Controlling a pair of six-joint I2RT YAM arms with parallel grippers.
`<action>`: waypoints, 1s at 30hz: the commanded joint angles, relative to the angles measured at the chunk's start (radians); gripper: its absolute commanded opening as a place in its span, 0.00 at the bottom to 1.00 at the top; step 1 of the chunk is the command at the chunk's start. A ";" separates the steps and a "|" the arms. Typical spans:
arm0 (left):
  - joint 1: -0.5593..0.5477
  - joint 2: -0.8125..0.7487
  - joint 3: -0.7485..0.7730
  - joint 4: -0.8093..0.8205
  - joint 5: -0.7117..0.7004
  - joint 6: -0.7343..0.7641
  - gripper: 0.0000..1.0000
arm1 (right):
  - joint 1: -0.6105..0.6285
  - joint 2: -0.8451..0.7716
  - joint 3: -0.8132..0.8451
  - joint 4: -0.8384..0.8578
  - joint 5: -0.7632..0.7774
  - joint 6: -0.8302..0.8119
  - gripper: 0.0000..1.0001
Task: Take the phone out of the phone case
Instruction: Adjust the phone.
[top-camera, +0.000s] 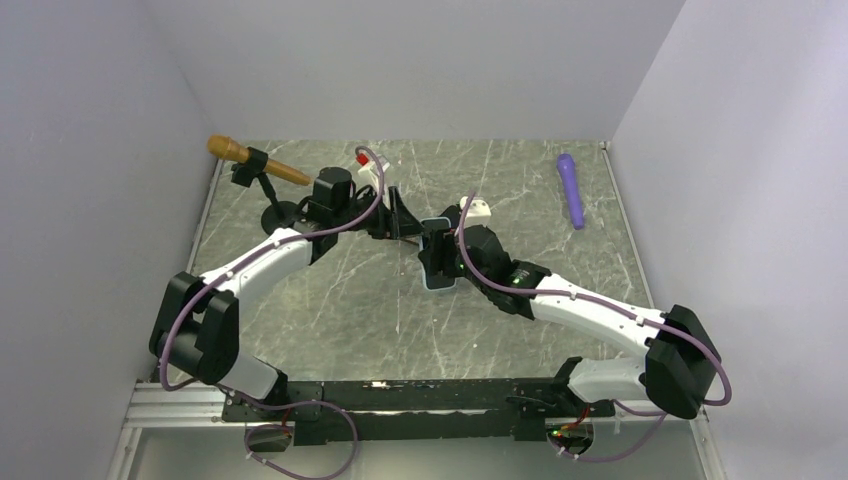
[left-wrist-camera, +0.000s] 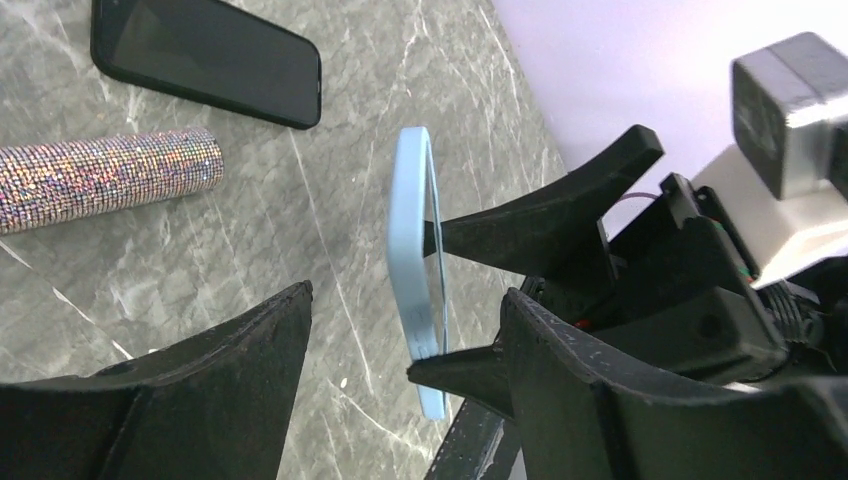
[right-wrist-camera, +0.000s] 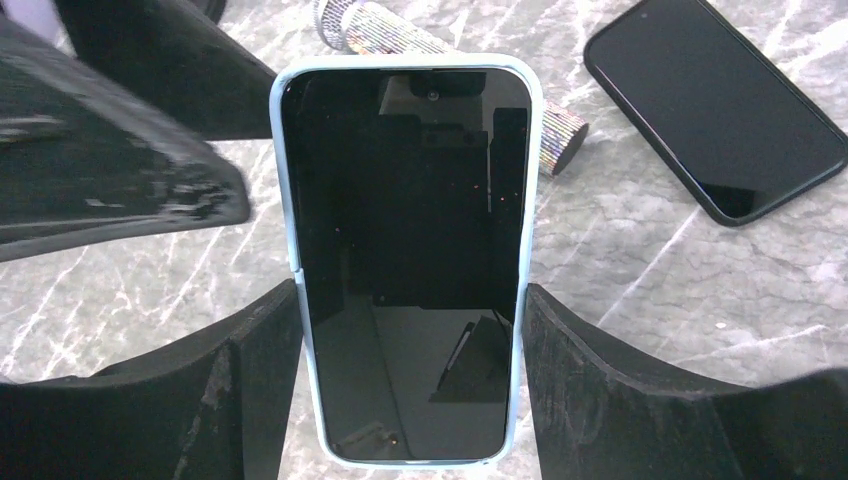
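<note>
The phone (right-wrist-camera: 405, 230), its dark screen facing the right wrist camera, sits inside a light-blue phone case (right-wrist-camera: 283, 180). My right gripper (right-wrist-camera: 410, 370) is shut on the case's two long sides and holds it above the table (top-camera: 438, 255). The left wrist view shows the case (left-wrist-camera: 415, 270) edge-on between the fingers of my left gripper (left-wrist-camera: 405, 330), which is open. The case is nearer that gripper's right finger (left-wrist-camera: 600, 400) and well apart from the left one. In the top view my left gripper (top-camera: 405, 228) meets the phone from the left.
On the marble table lie a second black phone (right-wrist-camera: 715, 105) and a glittery cylinder (left-wrist-camera: 100, 180). The top view shows a brown microphone on a stand (top-camera: 258, 165) at the back left, a purple object (top-camera: 571, 190) at the back right and a small white object (top-camera: 480, 210).
</note>
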 joint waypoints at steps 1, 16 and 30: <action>-0.006 0.014 0.005 0.043 0.034 -0.029 0.71 | 0.020 -0.042 0.013 0.168 0.010 0.015 0.00; -0.020 0.045 0.013 0.074 0.086 -0.038 0.42 | 0.042 0.018 0.041 0.237 0.017 0.007 0.00; -0.043 0.068 0.012 0.132 0.148 -0.078 0.32 | 0.049 0.027 0.071 0.225 0.033 0.041 0.00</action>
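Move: The right hand already holds the cased phone by its long sides, with its middle at the hand point; from the right hand, the left fingertips are about 6 cm to the left, 4 cm ahead and 2 cm higher. The phone thus lies roughly 6 cm to the right of the left hand, 4 cm back and 2 cm lower. On the table some 14 cm below the right hand, the glitter microphone lies 14 cm ahead and 6 cm left, the black phone 13 cm ahead and 11 cm right. The left hand edges right and down, about 2 cm in all, over the upper half of the held phone, its fingers closing from wide open to roughly a third so that one sits in front of the screen and the other behind the case. The right hand keeps its grip on the long sides and brings the phone some 2.5 cm left and 1 cm up into that narrowing gap within the first half, then holds almost still. ##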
